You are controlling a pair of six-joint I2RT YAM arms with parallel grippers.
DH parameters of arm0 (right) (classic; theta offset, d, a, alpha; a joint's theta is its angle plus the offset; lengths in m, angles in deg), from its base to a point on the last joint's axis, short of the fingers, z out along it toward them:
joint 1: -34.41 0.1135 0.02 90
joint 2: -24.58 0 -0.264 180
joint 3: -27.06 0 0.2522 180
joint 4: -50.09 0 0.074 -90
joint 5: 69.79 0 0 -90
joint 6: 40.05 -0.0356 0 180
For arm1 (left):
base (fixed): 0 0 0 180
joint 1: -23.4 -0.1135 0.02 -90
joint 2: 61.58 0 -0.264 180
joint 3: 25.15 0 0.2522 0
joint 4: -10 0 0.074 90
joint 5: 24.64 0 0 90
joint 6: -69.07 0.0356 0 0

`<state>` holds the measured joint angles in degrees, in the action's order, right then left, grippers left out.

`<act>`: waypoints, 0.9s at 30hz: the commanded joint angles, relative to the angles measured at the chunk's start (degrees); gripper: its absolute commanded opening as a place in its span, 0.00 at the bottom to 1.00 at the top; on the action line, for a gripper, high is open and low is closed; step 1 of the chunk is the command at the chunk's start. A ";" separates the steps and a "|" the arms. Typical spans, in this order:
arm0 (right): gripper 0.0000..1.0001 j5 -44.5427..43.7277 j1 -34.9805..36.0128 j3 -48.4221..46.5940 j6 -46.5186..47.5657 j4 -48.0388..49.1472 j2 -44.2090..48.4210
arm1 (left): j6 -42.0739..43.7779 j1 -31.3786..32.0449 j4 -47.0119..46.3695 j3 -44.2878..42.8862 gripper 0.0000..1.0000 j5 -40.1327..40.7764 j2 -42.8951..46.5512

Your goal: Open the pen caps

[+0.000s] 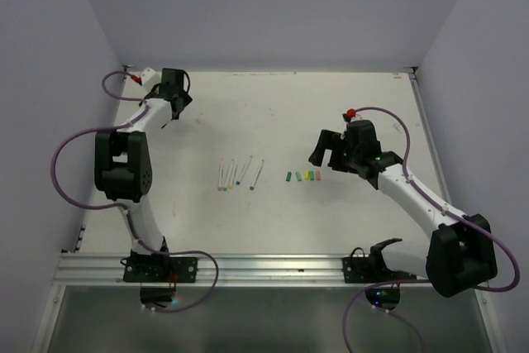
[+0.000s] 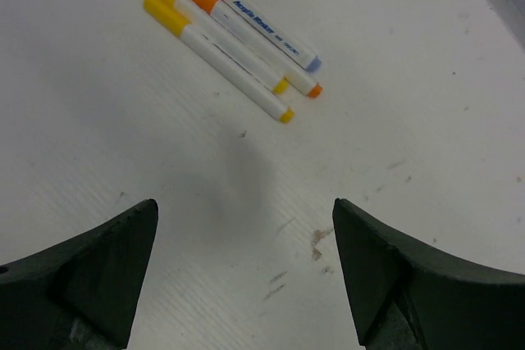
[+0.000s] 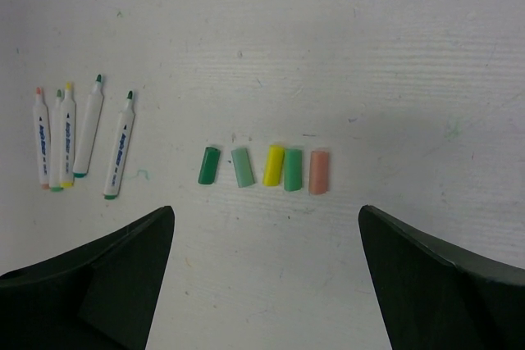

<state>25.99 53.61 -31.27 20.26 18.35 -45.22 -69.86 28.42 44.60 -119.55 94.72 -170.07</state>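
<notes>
Several uncapped white pens (image 3: 78, 133) lie side by side at the left of the right wrist view, also seen mid-table (image 1: 240, 173) from above. To their right lies a row of several loose pen caps (image 3: 267, 167), green, pale green, yellow, green and salmon (image 1: 302, 177). My right gripper (image 3: 266, 211) hovers open near the right end of that row, nothing between its fingers (image 1: 324, 153). My left gripper (image 2: 244, 206) is open and empty at the back left (image 1: 175, 88). Beyond it lie several pens (image 2: 238, 47) with yellow, orange and blue caps still on.
A metal rail (image 1: 264, 269) runs along the near edge with both arm bases on it. White walls close in the table at the back and sides. Purple cables (image 1: 62, 163) loop beside the arms. Small brown stains (image 2: 318, 239) mark the surface by the left gripper.
</notes>
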 commanded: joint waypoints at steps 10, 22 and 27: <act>0.98 2.22 -0.04 0.54 1.74 3.83 -1.13 | -0.65 -1.32 2.80 -14.35 0.89 11.15 -13.50; 0.98 2.75 -0.04 1.25 1.48 4.79 -2.36 | -0.55 -1.85 3.94 -21.22 0.89 16.86 -19.39; 0.99 2.83 -0.04 1.42 1.13 5.50 -2.88 | -2.23 -2.38 5.17 -21.40 0.89 17.22 -20.27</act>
<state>27.54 53.61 -30.27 21.09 21.41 -47.62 -69.92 26.89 48.66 -139.22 107.81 -189.19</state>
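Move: The nearer yellow-capped pen lies about 9 cm ahead of the left hand, 9 cm to its left and some 8 cm below. Just beyond, at the same depth, the second yellow pen is about 11 cm ahead and 10 cm left, the orange pen 12 cm ahead and 9 cm left, the purple pen 13 cm ahead and 9 cm left. From the right hand the nearer yellow pen lies roughly 28 cm ahead, 60 cm left and 9 cm below. Bring the left gripper, still wide open, forward and left about 7 cm towards the nearer yellow pen. Sink about 4.5 cm on the way, then come back up by 1 cm or so at the end, while turning the wrist about 10 degrees counter-clockwise and tilting its left side up by as much. Stop short of touching any pen. ##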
